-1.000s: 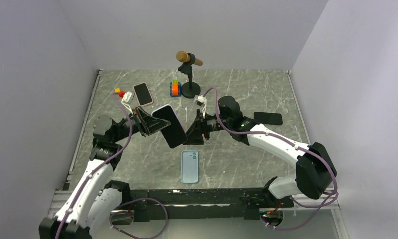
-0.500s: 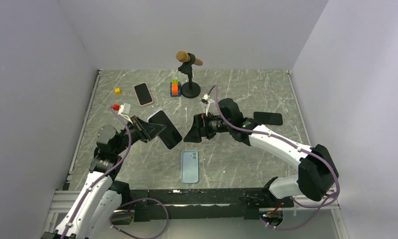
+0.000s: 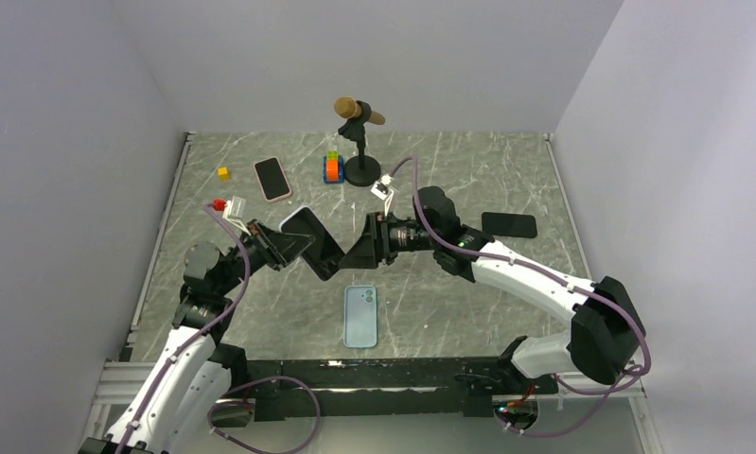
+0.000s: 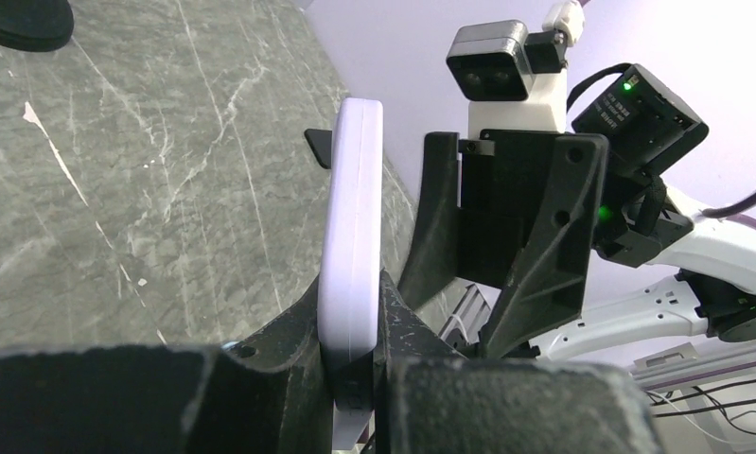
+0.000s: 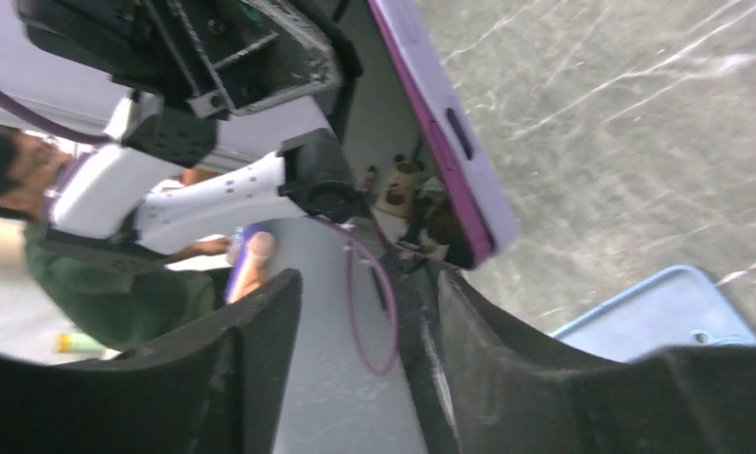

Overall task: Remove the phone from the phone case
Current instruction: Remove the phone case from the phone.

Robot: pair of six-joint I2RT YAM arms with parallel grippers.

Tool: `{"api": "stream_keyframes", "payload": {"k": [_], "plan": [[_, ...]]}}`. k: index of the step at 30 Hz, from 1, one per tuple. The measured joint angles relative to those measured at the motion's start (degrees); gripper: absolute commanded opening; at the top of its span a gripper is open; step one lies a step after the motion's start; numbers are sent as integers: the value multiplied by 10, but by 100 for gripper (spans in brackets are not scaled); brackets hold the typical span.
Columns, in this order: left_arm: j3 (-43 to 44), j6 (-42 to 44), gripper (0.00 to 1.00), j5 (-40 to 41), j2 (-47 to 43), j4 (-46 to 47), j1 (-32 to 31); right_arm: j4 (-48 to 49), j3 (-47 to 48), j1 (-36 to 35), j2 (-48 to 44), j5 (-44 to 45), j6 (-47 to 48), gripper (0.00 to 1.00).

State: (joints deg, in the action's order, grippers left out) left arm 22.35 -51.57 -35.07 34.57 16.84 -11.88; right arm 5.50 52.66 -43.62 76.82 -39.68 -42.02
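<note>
The phone sits in its lilac phone case (image 3: 313, 242), held in the air over the middle of the table. My left gripper (image 3: 284, 248) is shut on its left end. The left wrist view shows the phone case (image 4: 352, 227) edge-on, pinched in my left gripper (image 4: 352, 312). My right gripper (image 3: 353, 255) hangs at the phone's right end, open. In the right wrist view the phone case (image 5: 440, 123) slants just above my right gripper (image 5: 355, 293), and nothing lies between the jaws.
A light blue phone (image 3: 360, 316) lies on the table below both grippers. Also on the table are a pink-cased phone (image 3: 272, 179), a black phone (image 3: 509, 225), a microphone stand (image 3: 360, 142), stacked blocks (image 3: 332, 167) and a small yellow block (image 3: 223, 173).
The left arm has pulled the cased phone down and left. The right gripper is still at the phone's right end with its jaws slightly closer together.
</note>
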Motion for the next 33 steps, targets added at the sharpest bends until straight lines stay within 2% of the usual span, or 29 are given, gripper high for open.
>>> {"api": "stream_keyframes", "payload": {"k": [7,9,12,18,21,27,33], "plan": [[-3,-7,0,-13,14,20,0,51,-1,-4,5,-17,-26,50],[-3,-9,0,-17,16,26,0,52,-1,-4,9,-17,-25,55],[-3,-12,0,-21,17,28,0,24,0,-4,10,4,-8,55],[-6,-13,0,-24,17,27,0,-43,7,-4,10,43,35,43],[-7,-19,0,-27,18,39,-1,-49,7,-4,10,43,37,40],[-16,-31,0,-32,28,58,-1,-52,7,-4,10,43,41,29],[-16,-40,0,-39,30,69,-1,-48,7,-3,11,38,40,31]]}}
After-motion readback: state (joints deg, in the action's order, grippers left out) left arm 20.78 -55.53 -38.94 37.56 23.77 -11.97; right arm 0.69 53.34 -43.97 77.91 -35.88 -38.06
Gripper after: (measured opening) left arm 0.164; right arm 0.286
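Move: The phone, in its lavender case, is held aloft by the left hand, its middle just 1 cm ahead and 2 cm right of that hand. Its near corner, which the right hand goes for, is about 1 cm ahead of the right hand and 2 cm below. From the right hand, the phone's middle is some 5 cm ahead, 6 cm left, and level. The blue case lies about 5 cm back, 3 cm right, 20 cm down. The right hand, fingers pointing left, first lifts about 1.5 cm while its half-closing fingers still miss the near corner, then sinks some 3.5 cm and edges 1 cm forward, its fingertips tipping down by nearly 10 degrees. It stops at the phone's near corner and closes further until the tips come onto the magenta phone edge there, while the left hand keeps its pinch on phone and case and drifts about 1 cm right. ##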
